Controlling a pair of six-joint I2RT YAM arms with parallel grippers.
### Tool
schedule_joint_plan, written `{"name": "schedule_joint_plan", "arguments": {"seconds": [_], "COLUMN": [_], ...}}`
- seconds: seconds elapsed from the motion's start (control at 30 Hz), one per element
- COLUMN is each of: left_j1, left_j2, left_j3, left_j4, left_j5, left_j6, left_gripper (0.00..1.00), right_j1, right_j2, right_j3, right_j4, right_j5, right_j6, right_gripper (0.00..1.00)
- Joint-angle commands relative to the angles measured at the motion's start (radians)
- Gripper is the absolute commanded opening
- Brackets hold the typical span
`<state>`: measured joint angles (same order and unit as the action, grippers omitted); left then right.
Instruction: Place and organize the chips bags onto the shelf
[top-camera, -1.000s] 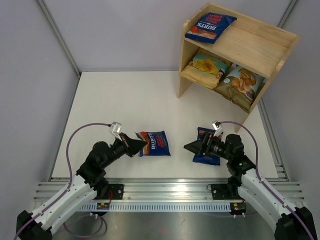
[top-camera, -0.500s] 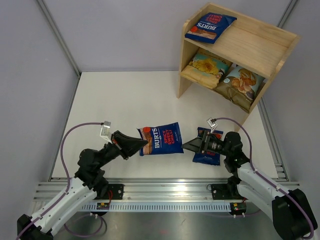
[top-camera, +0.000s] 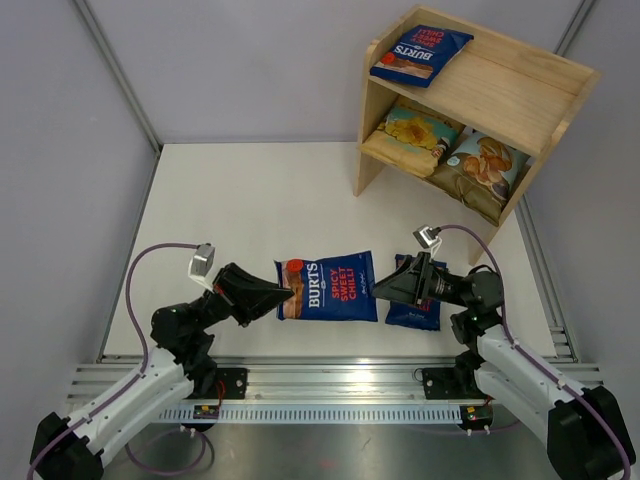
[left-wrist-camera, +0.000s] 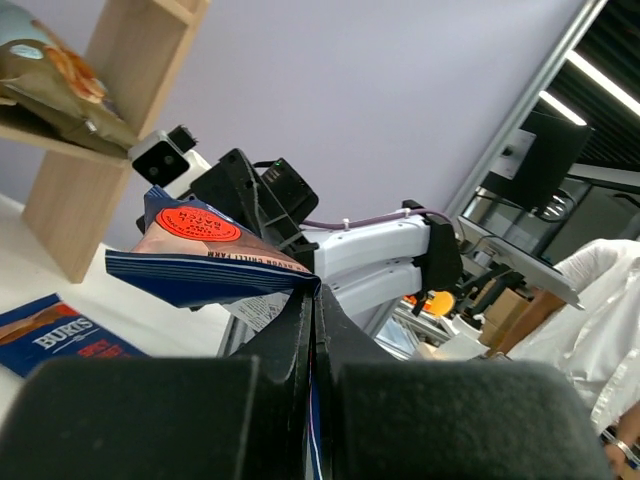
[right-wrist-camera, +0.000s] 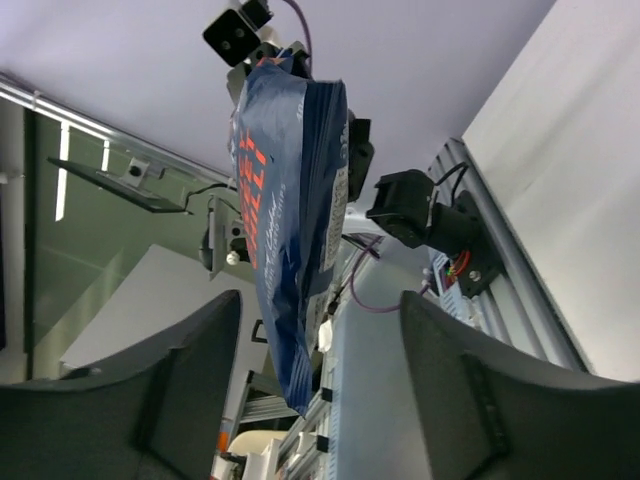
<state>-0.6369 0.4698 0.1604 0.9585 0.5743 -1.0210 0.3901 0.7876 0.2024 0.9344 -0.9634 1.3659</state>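
My left gripper (top-camera: 283, 296) is shut on the left edge of a dark blue Burts bag (top-camera: 328, 287) and holds it flat above the table; the same bag shows in the left wrist view (left-wrist-camera: 200, 255) and the right wrist view (right-wrist-camera: 290, 230). My right gripper (top-camera: 384, 289) is open, its jaws facing the bag's right edge, a little apart from it. A second Burts bag (top-camera: 414, 310) lies on the table under the right arm. A third Burts bag (top-camera: 420, 52) lies on the wooden shelf's (top-camera: 530, 95) top tier. The tan-yellow bag (top-camera: 415, 135) and light blue Cassava bag (top-camera: 483, 163) sit on the lower tier.
The white table (top-camera: 250, 200) has grey walls left and behind it. An aluminium rail (top-camera: 330, 385) with both arm bases runs along the near edge. The shelf stands at the back right corner.
My left gripper has lifted the Burts bag off the table and raised it higher. My right gripper has risen and turned to face the bag's right edge.
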Motion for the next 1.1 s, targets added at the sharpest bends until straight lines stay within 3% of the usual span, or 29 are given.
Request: {"name": "schedule_joint_plan", "arguments": {"seconds": [0.0,0.17,0.43,0.63,0.8,0.83,0.9,0.93,1.03,1.07], "left_j1": [-0.001,-0.01,-0.04,-0.043,-0.043,-0.043,-0.043,-0.043,-0.043,-0.043], "left_j2": [0.039,0.095,0.205,0.25,0.23,0.218,0.16,0.13,0.027,0.004], "left_j3": [0.005,0.007,0.037,0.05,0.051,0.054,0.074,0.086,0.146,0.169], "left_j4": [0.19,0.266,0.391,0.39,0.287,0.255,0.096,0.022,-0.299,-0.475], "left_j5": [0.061,0.075,0.084,0.087,0.075,0.072,0.035,0.013,-0.129,-0.24], "left_j6": [-0.033,-0.039,-0.022,0.012,0.067,0.099,0.175,0.205,0.318,0.343], "left_gripper": [0.0,0.0,0.0,0.0,0.0,0.14,0.25,0.36,0.69,0.79], "right_j1": [0.004,0.032,0.136,0.15,0.148,0.15,0.148,0.15,0.15,0.148], "right_j2": [-0.014,-0.036,-0.039,-0.044,-0.094,-0.103,-0.136,-0.146,-0.18,-0.189], "right_j3": [0.055,0.094,0.161,0.176,0.207,0.215,0.236,0.245,0.291,0.317], "right_j4": [0.101,0.083,-0.124,-0.17,-0.377,-0.408,-0.512,-0.543,-0.67,-0.699], "right_j5": [-0.029,-0.026,0.02,0.044,0.104,0.13,0.163,0.192,0.264,0.287], "right_j6": [0.102,0.142,0.016,-0.027,-0.161,-0.186,-0.247,-0.272,-0.35,-0.366], "right_gripper": [0.68,0.62,0.55,0.36,0.08,0.04,0.0,0.0,0.0,0.0]}}
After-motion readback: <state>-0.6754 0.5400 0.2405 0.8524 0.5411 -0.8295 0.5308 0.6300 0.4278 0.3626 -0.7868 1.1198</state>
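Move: The left hand holds the navy chips bag by its left end; the bag's middle lies about 8 cm to this hand's right, 1 cm ahead and 3 cm lower. From the open right hand it is roughly 9 cm left, level fore and aft, and 3 cm higher. The other navy bag lies on the table about 13 cm right of the right hand, 7 cm ahead and 22 cm below. Right hand rises about 4 cm, easing back-left, and pinches the chips bag's right end; left opens to let go. ##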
